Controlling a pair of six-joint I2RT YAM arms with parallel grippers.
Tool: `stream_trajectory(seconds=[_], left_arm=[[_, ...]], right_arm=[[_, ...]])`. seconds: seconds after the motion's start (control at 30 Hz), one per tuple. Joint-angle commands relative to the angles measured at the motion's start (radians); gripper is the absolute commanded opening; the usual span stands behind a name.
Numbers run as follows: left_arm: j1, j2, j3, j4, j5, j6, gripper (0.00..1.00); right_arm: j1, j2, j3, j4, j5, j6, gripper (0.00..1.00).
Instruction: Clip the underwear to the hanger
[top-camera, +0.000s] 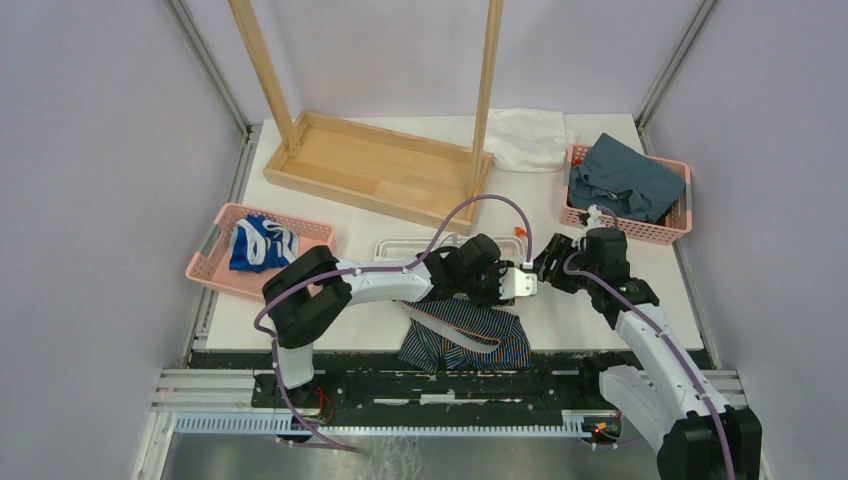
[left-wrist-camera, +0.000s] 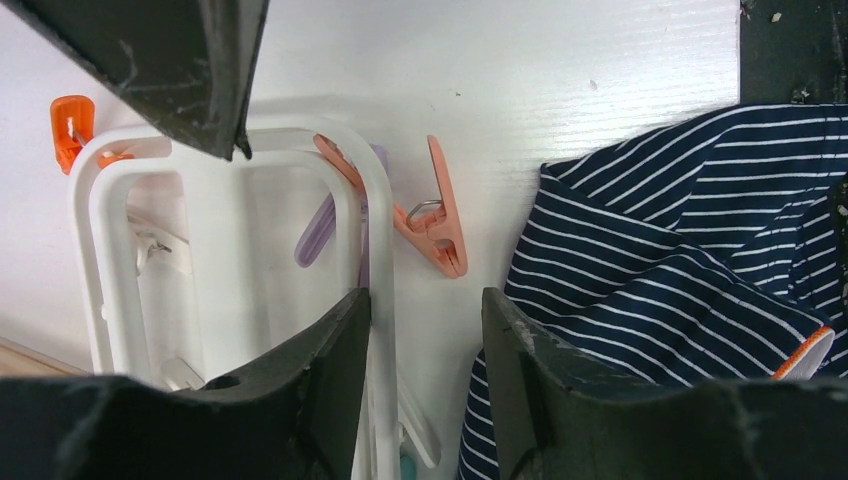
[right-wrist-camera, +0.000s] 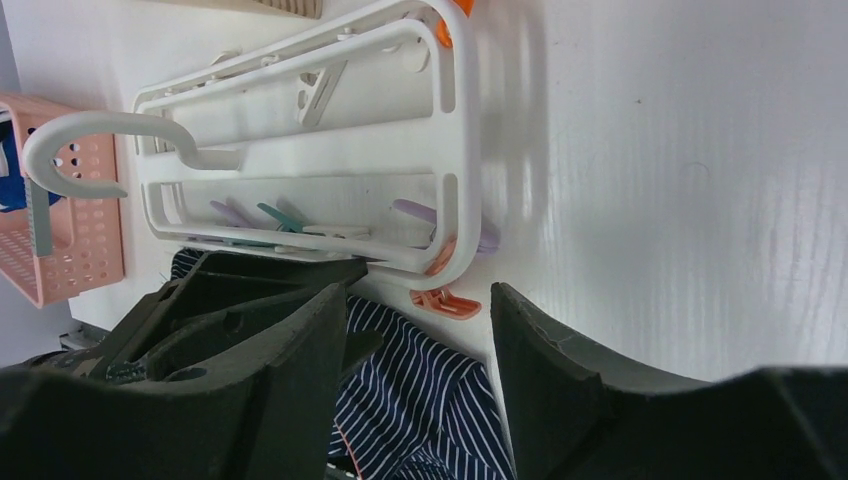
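The underwear (top-camera: 470, 335), navy with thin pinstripes and orange trim, lies crumpled at the table's near edge. The hanger (top-camera: 400, 247), a white frame with a hook, lies flat just behind it, partly under my left arm. In the left wrist view my left gripper (left-wrist-camera: 425, 320) is open. The hanger's rim (left-wrist-camera: 375, 200) runs along its left finger, and the underwear (left-wrist-camera: 680, 250) lies beside the right finger. A salmon clip (left-wrist-camera: 435, 225) rests on the table between hanger and cloth. My right gripper (right-wrist-camera: 415, 320) is open above the bare table, close to the hanger (right-wrist-camera: 300, 165).
A pink basket (top-camera: 215, 250) at the left holds a blue-and-white garment (top-camera: 262, 243). Another pink basket (top-camera: 680, 225) at the back right holds a teal cloth (top-camera: 625, 180). The wooden rack's tray base (top-camera: 375, 165) and a white cloth (top-camera: 528, 138) are at the back.
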Motion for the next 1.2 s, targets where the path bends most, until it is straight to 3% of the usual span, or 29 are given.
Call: stream_trajectory(seconds=[0.0,0.33,0.8,1.0,1.17], left_arm=[[0.008,-0.026,0.017,0.003,0.002,0.034,0.52],[0.019,-0.110,-0.002,0.022,0.069,0.030,0.46],[0.057,-0.001,0.027,-0.047,0.062,0.053,0.50],[0.057,0.029,0.047,-0.075,0.060,0.052,0.35],[0.059,0.029,0.087,-0.141,0.052,0.065,0.13]], right_arm=[[-0.002,-0.042,0.043,-0.044,0.049,-0.039,0.63],[-0.003,-0.060,0.037,-0.062,0.059,-0.053,0.63],[-0.002,-0.063,0.030,-0.070,0.044,-0.064,0.63],[-0.002,-0.070,0.032,-0.076,0.040,-0.068,0.63],[-0.002,-0.099,0.030,-0.071,0.055,-0.078,0.63]])
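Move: The left hand's open fingers point right and down beside the hanger's near rails; the spot they will close on lies about 2 cm ahead, 2 cm left and 1 cm lower. The peach clip lies 3 cm right, level fore and aft, 4 cm down; the purple clip 3 cm ahead, 3 cm right. The underwear's middle is 6 cm back, 8 cm left. From the right hand those rails are about 8 cm left, 1 cm ahead, 6 cm below. Left hand lifts 3 cm, shifts left and forward, drops about 4 cm astride the hanger's near rails, closing. ##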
